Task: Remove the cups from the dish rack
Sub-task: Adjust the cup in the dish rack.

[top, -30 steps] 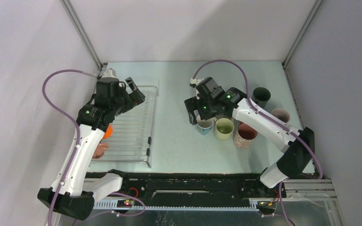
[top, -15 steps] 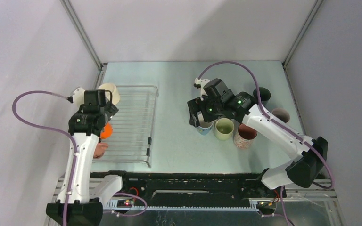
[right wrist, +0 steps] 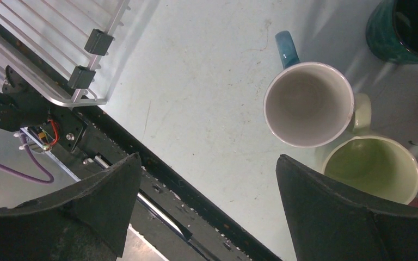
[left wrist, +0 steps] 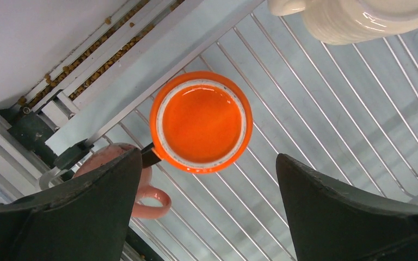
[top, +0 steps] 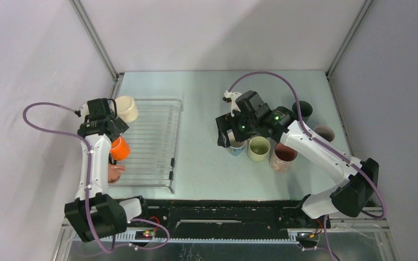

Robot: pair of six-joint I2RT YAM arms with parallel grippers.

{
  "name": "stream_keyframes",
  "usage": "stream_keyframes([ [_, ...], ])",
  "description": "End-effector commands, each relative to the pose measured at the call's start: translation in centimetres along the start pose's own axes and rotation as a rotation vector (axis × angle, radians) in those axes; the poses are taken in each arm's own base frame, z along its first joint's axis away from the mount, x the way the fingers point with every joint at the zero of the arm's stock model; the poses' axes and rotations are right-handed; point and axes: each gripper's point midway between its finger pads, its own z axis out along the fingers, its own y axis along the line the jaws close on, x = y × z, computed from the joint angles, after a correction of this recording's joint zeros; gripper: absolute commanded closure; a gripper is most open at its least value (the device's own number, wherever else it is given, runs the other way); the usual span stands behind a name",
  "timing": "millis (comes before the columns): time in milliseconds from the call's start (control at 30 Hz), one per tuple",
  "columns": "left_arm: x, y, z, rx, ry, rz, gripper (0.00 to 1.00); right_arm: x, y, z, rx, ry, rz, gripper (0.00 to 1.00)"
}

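The wire dish rack (top: 155, 147) lies on the left of the table. Along its left side stand a cream cup (top: 126, 109), an orange cup (top: 119, 148) and a pink cup (top: 115, 173). My left gripper (top: 108, 130) hangs open above the orange cup (left wrist: 201, 124), which shows upside down between and below the fingers (left wrist: 87, 212); the pink cup (left wrist: 148, 191) is half hidden by one finger. My right gripper (top: 226, 135) is open and empty, beside the light blue cup (right wrist: 309, 103) on the table. Near it stand a pale green cup (right wrist: 371, 169) and a dark teal cup (right wrist: 405, 27).
A brownish-pink cup (top: 283, 156) and a pale pink cup (top: 324, 132) also stand right of the middle. The rack's near corner with black clips (right wrist: 90, 54) lies by the black base rail (top: 223, 215). Walls close in the left, back and right sides.
The left arm has swung back from the rack's far end to its left edge, uncovering the cream cup, and now hangs over the orange one. The right arm barely shifted.
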Motion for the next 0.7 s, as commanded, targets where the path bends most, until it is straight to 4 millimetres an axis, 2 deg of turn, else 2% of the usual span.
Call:
stream_keyframes([
  [0, 0.2, -0.7, 1.9, 0.052, 0.025, 0.057, 0.00, -1.1, 0.9, -1.0, -0.046, -0.054, -0.004, 0.00],
  [333, 0.9, 0.2, 4.9, -0.020, 0.124, 0.107, 0.00, -0.9, 1.2, -0.7, -0.066, -0.045, -0.004, 0.00],
  [667, 1.7, -0.2, 7.2, -0.032, 0.206, 0.157, 0.00, -1.0, 0.9, -0.4, -0.065, -0.040, 0.001, 0.00],
])
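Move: The orange cup stands upside down in the rack almost straight beneath the left hand, about 10 cm down and some 2 cm to its left. The pink cup is roughly 10 cm behind the hand and 1 cm left. The cream cup stands about 15 cm ahead and 1 cm left; both are at much the same depth below. From the right hand, the orange cup is about 40 cm left, level fore and aft, and 14 cm down. Downward goes the left hand, about 7.5 cm, easing a little left and forward as it sinks onto the orange cup. The wrist tips the fingers some 15 degrees nearer to straight down, and they stay wide open, ending astride the upturned cup with its base between them; whether either finger touches the cup can't be made out. ##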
